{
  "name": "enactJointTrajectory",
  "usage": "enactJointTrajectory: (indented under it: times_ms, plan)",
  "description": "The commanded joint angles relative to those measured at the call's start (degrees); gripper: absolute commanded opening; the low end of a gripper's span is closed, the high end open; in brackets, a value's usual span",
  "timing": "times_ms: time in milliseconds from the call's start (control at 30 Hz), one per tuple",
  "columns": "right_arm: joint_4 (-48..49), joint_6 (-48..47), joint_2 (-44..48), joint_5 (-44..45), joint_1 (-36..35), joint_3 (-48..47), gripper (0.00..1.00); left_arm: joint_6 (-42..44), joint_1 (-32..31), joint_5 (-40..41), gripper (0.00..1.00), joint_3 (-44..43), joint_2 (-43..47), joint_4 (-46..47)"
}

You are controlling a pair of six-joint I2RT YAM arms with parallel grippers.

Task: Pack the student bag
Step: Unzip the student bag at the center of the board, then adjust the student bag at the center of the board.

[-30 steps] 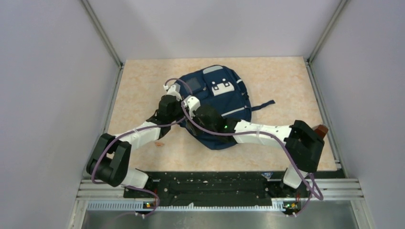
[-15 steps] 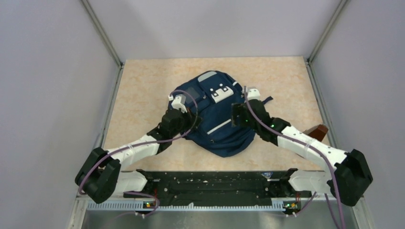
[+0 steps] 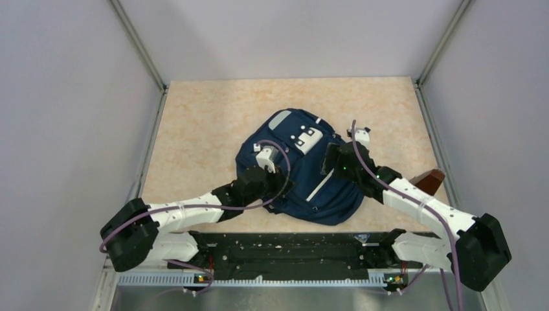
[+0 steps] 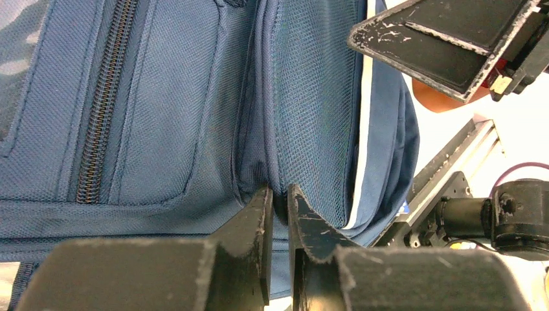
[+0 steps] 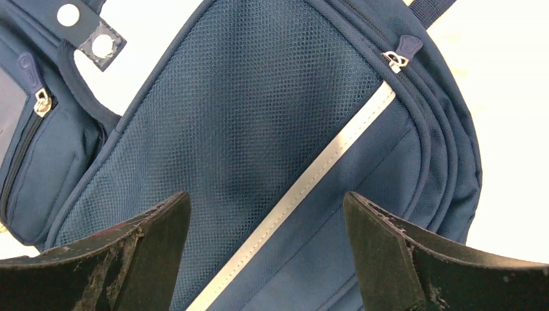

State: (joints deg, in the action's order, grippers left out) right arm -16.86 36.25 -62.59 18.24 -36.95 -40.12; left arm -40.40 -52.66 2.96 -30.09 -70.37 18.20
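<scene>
The student bag [image 3: 304, 184] lies front up in the middle of the table, navy blue with a grey-white stripe [image 5: 304, 188] and white patches [image 3: 309, 137]. My left gripper [image 3: 280, 188] is at the bag's near left side. In the left wrist view its jaws [image 4: 278, 194] stand almost together, pinching a fold of the bag's blue fabric [image 4: 162, 129] beside a zipper [image 4: 97, 123]. My right gripper [image 3: 328, 162] hovers over the bag's right side. In the right wrist view it [image 5: 265, 194] is wide open above the mesh panel [image 5: 259, 110] and holds nothing.
A brown object [image 3: 432, 176] sits at the table's right edge, beside my right arm. The black mounting rail [image 3: 291, 243] runs close under the bag's near edge. Grey walls enclose the table on three sides. A dark strap [image 3: 353, 137] trails from the bag's right.
The bag has slid toward the near right and turned, dragged by my left gripper. My right gripper let go, opened wide and moved to the bag's right side.
</scene>
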Motion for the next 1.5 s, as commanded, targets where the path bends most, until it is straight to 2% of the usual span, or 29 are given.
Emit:
enactJointTrajectory:
  times_ms: [0, 200, 600, 700, 767, 1033, 1200, 1233, 1267, 1300, 1333, 1467]
  plan:
    - [-1.25, 2.5, 0.94, 0.57, -0.03, 0.8, 0.85, 0.13, -3.48, 1.45, 0.15, -1.45, -0.15, 0.2]
    - [-6.6, 1.91, 4.34, 3.14, -0.05, 2.11, 0.82, -0.72, -5.59, 4.76, 0.16, -2.05, -1.48, -0.33]
    - [-9.56, 2.87, 4.27, 4.27, -0.59, 4.17, 0.81, -0.26, -7.97, 6.79, 0.17, -3.05, -2.35, -0.41]
    - [-9.77, 2.78, 4.48, 4.3, -0.76, 4.78, 0.78, -0.13, -8.13, 7.45, 0.18, -2.88, -1.86, -0.99]
    - [-9.64, 3.0, 4.54, 3.73, -0.84, 5.22, 0.72, -0.19, -8.22, 7.73, 0.18, -2.75, -1.56, -1.1]
    - [-9.01, 3.48, 5.99, 3.74, -1.1, 6.58, 0.37, -0.1, -8.42, 8.59, 0.2, -2.34, -0.21, -2.24]
    - [-6.8, 3.84, 7.74, 3.71, -1.1, 8.06, 0.1, 4.93, -8.59, 8.75, 0.34, -2.8, 0.61, -3.72]
    - [-6.03, 3.76, 7.96, 3.65, -1.11, 8.72, 0.06, 7.12, -8.73, 9.69, 0.39, -3.44, 1.16, -5.01]
    - [-5.2, 3.7, 8.07, 3.65, -1.11, 9.35, 0.03, 9.42, -8.96, 10.89, 0.51, -4.2, 1.8, -6.64]
    - [-4.66, 3.68, 8.05, 3.68, -1.11, 9.96, 0.0, 13.1, -9.21, 12.14, 0.62, -5.07, 2.57, -8.08]
    - [-4.09, 3.65, 8.13, 3.67, -1.1, 10.57, 0.0, 16.11, -9.54, 13.49, 0.66, -6.2, 3.23, -9.45]
    - [-1.46, 4.01, 8.14, 4.28, -1.09, 13.76, 0.0, 25.77, -10.6, 18.2, 0.71, -10.96, 4.5, -12.86]
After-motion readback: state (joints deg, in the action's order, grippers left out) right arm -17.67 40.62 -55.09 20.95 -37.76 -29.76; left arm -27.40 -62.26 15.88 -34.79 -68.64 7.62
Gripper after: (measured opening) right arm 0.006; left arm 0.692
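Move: The white strip that runs beside the main zip on the student bag passes below the right hand's open fingers: the part in reach lies about 3 cm back, 1 cm to the right and 4 cm down. From the same hand the zip pull is some 8 cm ahead and 5 cm right, and the bear-face panel 10 cm ahead and 8 cm left, both about 4 cm down. For the left hand, whose nearly shut fingers are on the front panel's piping, that strip part lies roughly 14 cm right and 3 cm ahead, about level. The right hand sinks about 4 cm while drawing back and to its right some 3 cm each, going with wide-open fingers from over the front panel down onto the white strip, where the fingers shut fully and pinch the strip's cloth next to the zip. The left hand meanwhile eases back and down a centimetre or two on the piping, then late on opens its fingers wide, lets the piping go, and begins to lift and tilt by nearly 20 degrees. ##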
